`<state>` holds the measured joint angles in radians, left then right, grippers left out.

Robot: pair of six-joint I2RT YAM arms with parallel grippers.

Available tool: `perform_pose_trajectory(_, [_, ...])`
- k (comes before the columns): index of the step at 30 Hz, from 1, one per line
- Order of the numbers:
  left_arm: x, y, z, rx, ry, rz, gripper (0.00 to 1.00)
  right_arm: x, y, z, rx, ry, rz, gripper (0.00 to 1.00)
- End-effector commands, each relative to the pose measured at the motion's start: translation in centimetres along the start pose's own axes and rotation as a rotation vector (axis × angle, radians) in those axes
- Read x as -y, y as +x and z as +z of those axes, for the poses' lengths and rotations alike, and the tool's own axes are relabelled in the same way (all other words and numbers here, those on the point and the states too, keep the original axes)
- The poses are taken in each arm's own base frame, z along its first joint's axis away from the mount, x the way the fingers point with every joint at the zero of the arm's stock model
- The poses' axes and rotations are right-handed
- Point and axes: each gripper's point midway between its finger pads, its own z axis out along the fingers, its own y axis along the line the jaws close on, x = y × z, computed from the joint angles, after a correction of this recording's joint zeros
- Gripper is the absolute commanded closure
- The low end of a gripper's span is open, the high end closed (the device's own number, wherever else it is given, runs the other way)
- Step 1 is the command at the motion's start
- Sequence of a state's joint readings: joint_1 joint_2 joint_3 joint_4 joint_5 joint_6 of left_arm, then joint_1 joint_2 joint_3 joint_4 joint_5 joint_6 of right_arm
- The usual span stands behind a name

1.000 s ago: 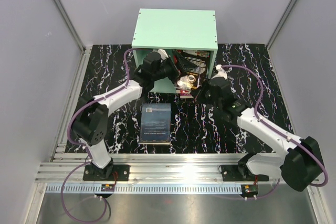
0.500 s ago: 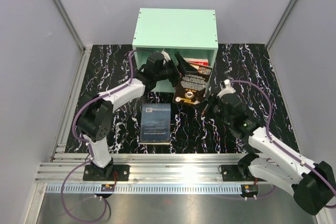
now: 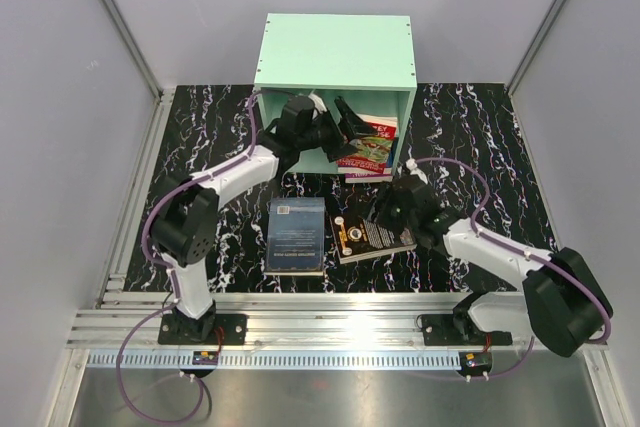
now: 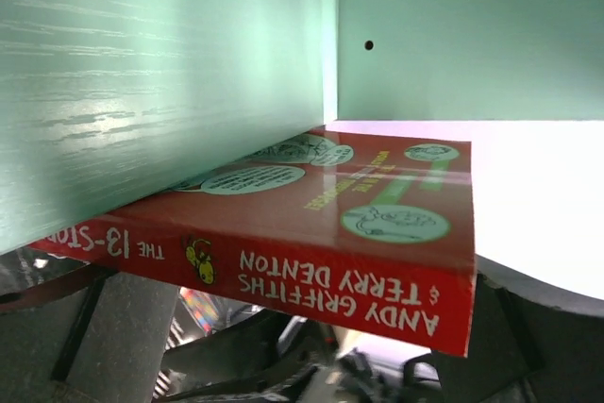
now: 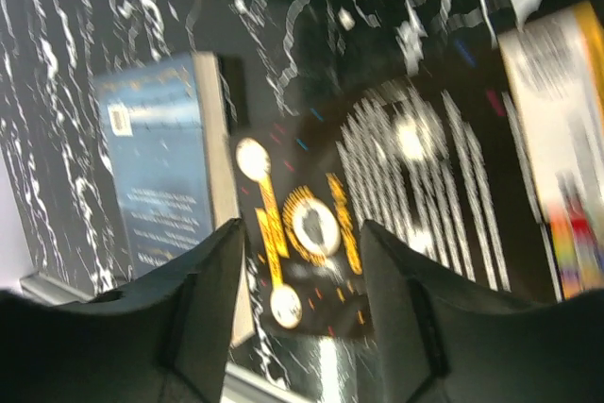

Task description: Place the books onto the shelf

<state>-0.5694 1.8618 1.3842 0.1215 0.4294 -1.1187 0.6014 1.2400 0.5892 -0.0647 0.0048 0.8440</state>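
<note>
The mint-green shelf (image 3: 340,47) stands at the back of the table. A red book (image 3: 372,139) lies on top of other books at the shelf's mouth, and its spine (image 4: 330,276) fills the left wrist view under a green board. My left gripper (image 3: 350,124) stands open right beside it, its fingers mostly hidden. A black book with yellow print (image 3: 372,236) lies flat on the table. My right gripper (image 5: 300,233) hovers open just above it, apart from it. A dark blue book (image 3: 297,234) lies to the left of the black one.
The table top (image 3: 200,147) is black marble with white veins. A metal rail (image 3: 320,322) runs along the near edge. Grey walls close in both sides. A pale panel with a coloured strip (image 5: 566,139) on the black book's cover shows at the right of the right wrist view.
My right gripper opened and let go of the black book, which dropped from the shelf's mouth to lie flat on the table. The right arm drew back toward the near edge. The left arm barely moved.
</note>
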Motion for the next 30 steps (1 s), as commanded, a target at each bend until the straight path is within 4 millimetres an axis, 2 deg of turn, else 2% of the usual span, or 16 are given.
perform_pose_trajectory(1, [0.2, -2.0, -2.0, 0.100, 0.003, 0.102, 0.01, -2.7, -3.6, 0.2, 0.105, -0.036, -0.039, 0.38])
perform_pose_trajectory(2, [0.2, -2.0, -2.5, 0.112, -0.004, 0.111, 0.01, -3.1, -4.0, 0.1, 0.113, -0.039, -0.040, 0.34])
perform_pose_trajectory(3, [1.6, -2.0, -4.0, 0.134, 0.023, 0.138, 0.01, -3.4, -4.3, -0.1, 0.122, -0.043, -0.046, 0.24])
perform_pose_trajectory(4, [0.2, -1.1, -4.8, 0.134, 0.001, 0.156, 0.01, -3.5, -4.5, -0.3, 0.133, -0.044, -0.051, 0.19])
perform_pose_trajectory(6, [0.1, -0.9, -6.6, 0.180, -0.005, 0.193, 0.01, -3.5, -5.7, -1.2, 0.179, -0.025, -0.076, 0.12])
perform_pose_trajectory(7, [1.6, -0.9, -8.5, 0.214, 0.029, 0.254, 0.01, -3.2, -6.4, -1.5, 0.201, -0.010, -0.081, 0.07])
perform_pose_trajectory(8, [-0.4, 0.0, -9.1, 0.215, -0.012, 0.264, 0.01, -3.3, -7.1, -1.8, 0.227, -0.003, -0.085, 0.05])
perform_pose_trajectory(10, [-0.3, 0.4, -10.8, 0.243, -0.010, 0.347, 0.01, -3.1, -8.5, -2.4, 0.262, -0.001, -0.092, 0.04])
perform_pose_trajectory(11, [-2.1, 1.0, -11.0, 0.246, -0.052, 0.355, 0.01, -3.4, -9.1, -2.6, 0.273, -0.010, -0.094, 0.04])
perform_pose_trajectory(12, [-2.5, 1.1, -11.4, 0.253, -0.059, 0.366, 0.01, -3.4, -9.4, -2.5, 0.275, -0.007, -0.100, 0.04])
perform_pose_trajectory(15, [-4.0, 1.3, -10.7, 0.253, -0.072, 0.415, 0.01, -3.6, -10.5, -1.9, 0.276, 0.002, -0.093, 0.04])
perform_pose_trajectory(16, [-5.7, 1.7, -9.6, 0.218, -0.105, 0.409, 0.01, -3.7, -10.6, -1.6, 0.271, 0.001, -0.093, 0.03])
perform_pose_trajectory(18, [-7.3, 2.1, -7.7, 0.166, -0.128, 0.387, 0.01, -4.2, -11.4, -1.5, 0.276, 0.001, -0.091, 0.04])
perform_pose_trajectory(21, [-6.4, 2.6, -6.5, 0.149, -0.039, 0.346, 0.01, -5.2, -11.9, -1.6, 0.281, -0.026, -0.075, 0.04])
perform_pose_trajectory(24, [-6.9, 3.2, -5.1, 0.127, -0.009, 0.300, 0.01, -5.8, -11.7, -1.1, 0.264, -0.047, -0.057, 0.03])
perform_pose_trajectory(30, [-7.1, 3.7, -4.2, 0.109, -0.007, 0.286, 0.01, -6.7, -11.1, -1.3, 0.240, -0.104, -0.029, 0.04])
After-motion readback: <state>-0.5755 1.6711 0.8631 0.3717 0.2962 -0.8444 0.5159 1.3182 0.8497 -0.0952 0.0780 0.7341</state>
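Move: The red treehouse book leans in the shelf front. From the empty right hand it is about 15 cm ahead, 2 cm left and 11 cm higher. The black book lies flat under that hand, roughly 1 cm back, 1 cm left and 6 cm down; the dark blue book is level with the hand, some 19 cm left and 6 cm down. From the open left hand, the red book's middle is about 5 cm right, 2 cm forward and 3 cm lower. The right hand leaves the black book and heads forward and up, about 8 cm each way, towards the red book, fingers opening wide and tipping up some 10 degrees, until the page edge is right at them; a touch can't be confirmed. The left hand, wide open throughout, backs out of the shelf to the left, then sinks about 10 cm and eases slightly right, ending below the red book's spine. ##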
